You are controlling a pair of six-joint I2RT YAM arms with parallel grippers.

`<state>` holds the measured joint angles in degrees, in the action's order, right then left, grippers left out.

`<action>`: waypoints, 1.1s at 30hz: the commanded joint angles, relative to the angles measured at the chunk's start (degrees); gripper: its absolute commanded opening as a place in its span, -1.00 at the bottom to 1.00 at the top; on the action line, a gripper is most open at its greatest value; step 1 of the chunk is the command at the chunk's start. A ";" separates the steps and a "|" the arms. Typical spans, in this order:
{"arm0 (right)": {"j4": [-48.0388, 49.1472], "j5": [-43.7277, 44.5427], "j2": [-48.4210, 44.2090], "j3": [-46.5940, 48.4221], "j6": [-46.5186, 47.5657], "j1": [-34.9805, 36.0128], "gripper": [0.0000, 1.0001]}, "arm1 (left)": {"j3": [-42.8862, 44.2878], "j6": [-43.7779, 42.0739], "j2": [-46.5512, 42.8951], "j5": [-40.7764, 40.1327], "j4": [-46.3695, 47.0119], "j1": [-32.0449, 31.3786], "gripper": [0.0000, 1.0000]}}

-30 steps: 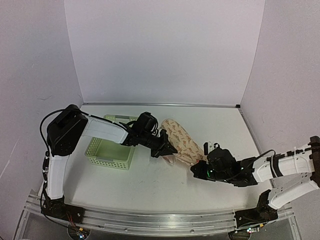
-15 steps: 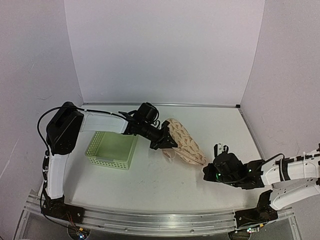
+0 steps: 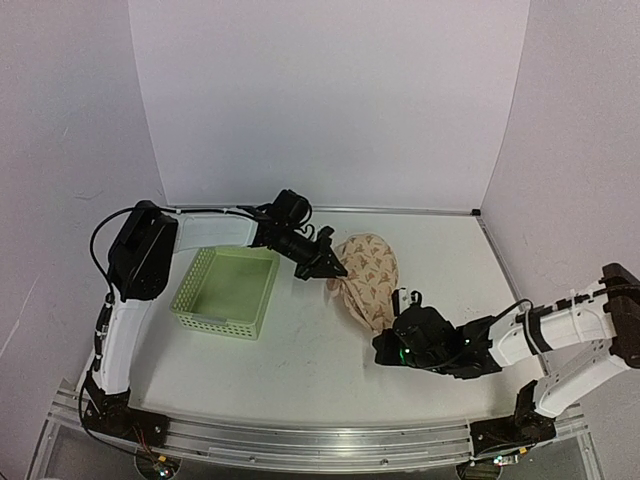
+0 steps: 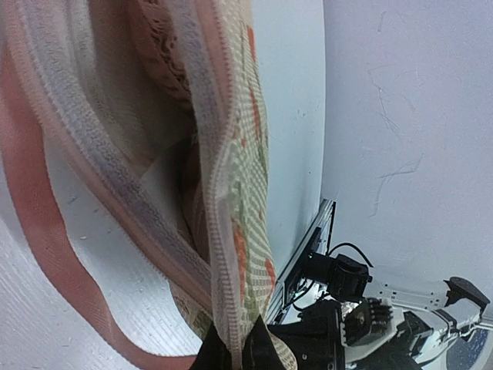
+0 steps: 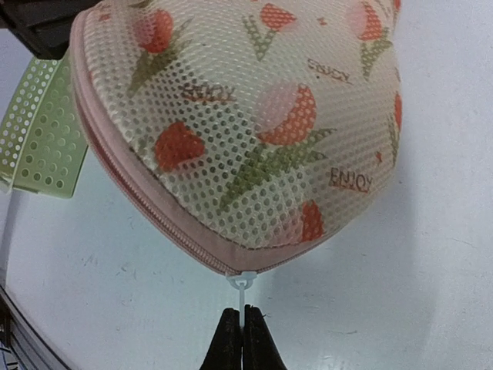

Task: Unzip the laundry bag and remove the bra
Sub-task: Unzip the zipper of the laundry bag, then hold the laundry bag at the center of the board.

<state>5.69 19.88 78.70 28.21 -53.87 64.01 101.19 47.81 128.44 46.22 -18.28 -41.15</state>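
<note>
The laundry bag (image 3: 368, 278) is beige mesh with red tulips and pink zip edging, and lies bunched up mid-table. My left gripper (image 3: 334, 271) is shut on its far-left zip edge (image 4: 223, 254), pinched between the fingers (image 4: 209, 356). In the left wrist view the zip gapes open and pink lace (image 4: 158, 42), seemingly the bra, shows inside. My right gripper (image 3: 384, 352) is at the bag's near end. In the right wrist view its shut fingers (image 5: 229, 339) clamp the white zip pull (image 5: 243, 287) below the bag (image 5: 254, 116).
A light green lattice basket (image 3: 203, 313) stands left of the bag under the left forearm, and its corner (image 5: 38, 131) shows in the right wrist view. White walls enclose the table at the back and sides. A metal rail runs along the near edge.
The left gripper has pulled its end of the bag back and up, bunching the bag shorter. The right gripper swung out to the right, then came back left at the bag's near end.
</note>
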 commanded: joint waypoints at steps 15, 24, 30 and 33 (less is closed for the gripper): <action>1.43 -1.55 13.38 16.21 4.01 0.77 -1.00 | -1.37 -8.08 -10.33 -12.36 -8.06 3.18 0.18; 1.43 -4.29 16.53 19.81 6.22 -1.97 -1.00 | -8.97 -7.39 -17.63 -11.91 -7.81 1.33 0.32; 1.51 -4.98 17.36 20.44 7.63 -3.83 -1.00 | -16.28 -1.73 -20.53 -11.24 -2.47 -1.46 0.35; 1.97 -5.10 17.05 19.69 7.60 -4.11 -1.00 | -22.53 3.87 -22.54 -11.11 4.25 -1.78 0.38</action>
<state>5.82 14.81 95.74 46.37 -47.55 60.51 84.49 44.69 110.74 34.54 -22.46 -42.46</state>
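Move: The right hand still pinches the cord of the zip pull; the slider, on the laundry bag's near corner, is about 1 cm ahead and 1 cm left of that hand, with the bag's middle some 14 cm ahead and 2 cm left. The left hand still grips the opened zip edge: from it the slider lies about 12 cm back, 6 cm right and 7 cm lower, the bag's middle roughly level and 4 cm right, the green basket about 24 cm left and level. Leftward with the zip pull still pinched, the right hand sweeps about 7 cm, bearing forward by some 5 cm towards the basket side. The left fingers open wide and let go of the zip edge while that hand dips forward and left, then lifts about 7 cm as it keeps going left, and finally draws back and down, clear of the bag. ##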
